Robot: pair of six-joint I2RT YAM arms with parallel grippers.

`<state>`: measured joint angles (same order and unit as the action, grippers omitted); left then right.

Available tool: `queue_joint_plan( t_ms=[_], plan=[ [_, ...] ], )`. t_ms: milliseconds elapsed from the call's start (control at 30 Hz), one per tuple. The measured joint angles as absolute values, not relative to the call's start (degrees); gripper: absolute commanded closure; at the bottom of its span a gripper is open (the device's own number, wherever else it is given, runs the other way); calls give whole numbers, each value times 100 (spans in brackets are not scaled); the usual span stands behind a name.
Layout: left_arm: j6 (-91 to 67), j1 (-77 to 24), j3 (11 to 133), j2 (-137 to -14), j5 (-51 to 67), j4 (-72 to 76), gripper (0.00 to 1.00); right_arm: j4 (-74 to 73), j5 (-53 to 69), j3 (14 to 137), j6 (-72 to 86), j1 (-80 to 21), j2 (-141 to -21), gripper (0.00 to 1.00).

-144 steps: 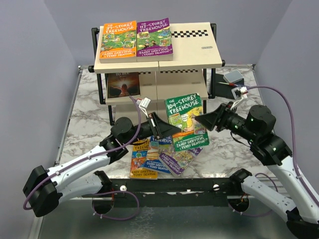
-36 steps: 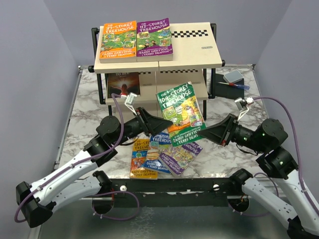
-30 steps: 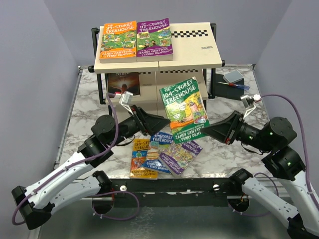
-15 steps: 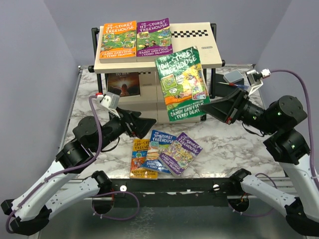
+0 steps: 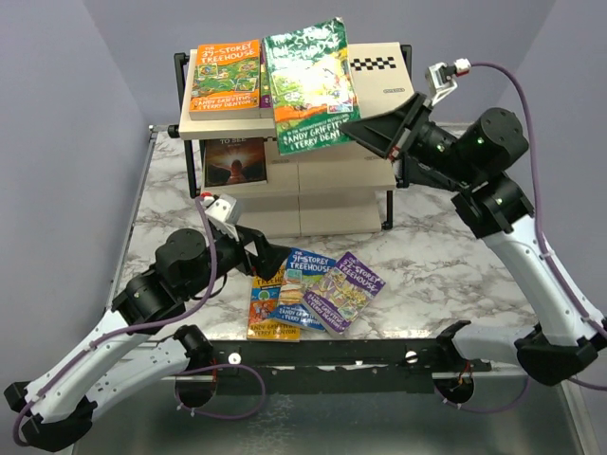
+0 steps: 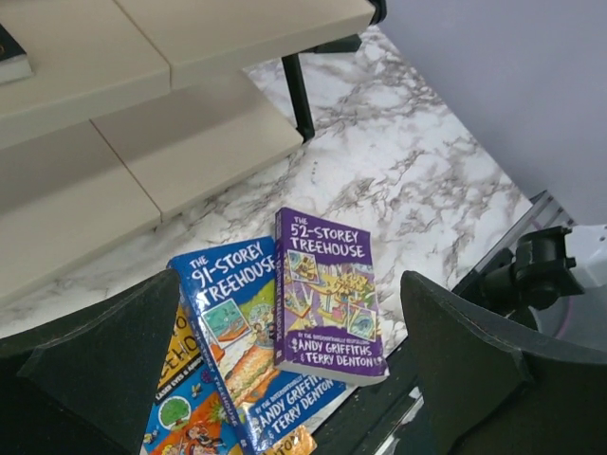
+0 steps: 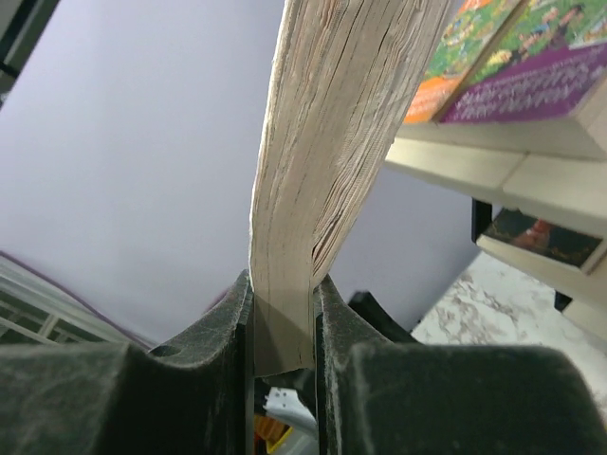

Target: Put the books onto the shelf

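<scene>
My right gripper (image 5: 364, 134) is shut on the lower edge of a green book (image 5: 305, 83), which hangs tilted above the shelf's (image 5: 379, 104) top board and overlaps the purple book there. In the right wrist view the jaws (image 7: 283, 322) pinch its page block (image 7: 332, 142). An orange book (image 5: 226, 76) lies flat on the top board, and a dark book (image 5: 235, 161) on the middle tier. My left gripper (image 5: 264, 254) stands open above three books on the table: purple (image 6: 327, 289), blue (image 6: 232, 332) and orange-yellow (image 6: 180, 417). Nothing is between its fingers (image 6: 104, 360).
A black rail (image 5: 379, 355) runs along the table's near edge, just below the three loose books. The right half of the top board (image 5: 379, 71) carries a checkered strip. Grey-purple walls close in on both sides and behind the shelf.
The right arm has lifted the green book from in front of the shelf's middle up over the top board. The left gripper has opened wide and drawn back toward the near left.
</scene>
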<state>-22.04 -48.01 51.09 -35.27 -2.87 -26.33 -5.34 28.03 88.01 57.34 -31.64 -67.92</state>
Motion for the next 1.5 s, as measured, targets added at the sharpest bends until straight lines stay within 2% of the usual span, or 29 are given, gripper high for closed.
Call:
queue_joint_plan(
  t_ms=[500, 967, 1367, 1500],
  plan=[
    [-2176, -4801, 4397, -3500, -285, -2668, 1, 38, 1658, 10934, 6366, -4233, -9048, 99],
    [-2174, -4801, 4230, -3387, -263, -2580, 1, 3, 534, 12304, 6661, -4600, -10584, 99],
    [-2174, -4801, 4228, -3140, -263, -2541, 1, -318, 220, 12573, 6807, -4654, -11013, 99],
    [-2174, -4801, 4224, -3140, -263, -2541, 1, -429, 204, 12573, 6862, -4654, -11048, 94]
  ],
)
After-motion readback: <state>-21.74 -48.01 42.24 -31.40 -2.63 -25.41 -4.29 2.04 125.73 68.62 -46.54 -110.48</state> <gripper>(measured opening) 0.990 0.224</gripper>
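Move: My right hand holds the 104-storey book by its lower right part. The orange 39-storey book on the top shelf lies about 22 cm left, 18 cm ahead and 6 cm below; the 117-storey book, some 9 cm left and 19 cm ahead, is its right-hand neighbour at the same height. From my open, empty left hand, the 52-storey book lies roughly 16 cm right, 11 cm ahead, 28 cm down, with the 91-storey book about 9 cm left of it. I swing my right hand left about 18 cm and forward some 13 cm, rising about 4 cm first and then sinking past my starting height, to bring the 104-storey book over the orange one. My grip holds while the wrist tips the book's far edge down and turns slightly clockwise. My left hand, wide open, sinks about 7 cm towards the table books, then eases up a little. ##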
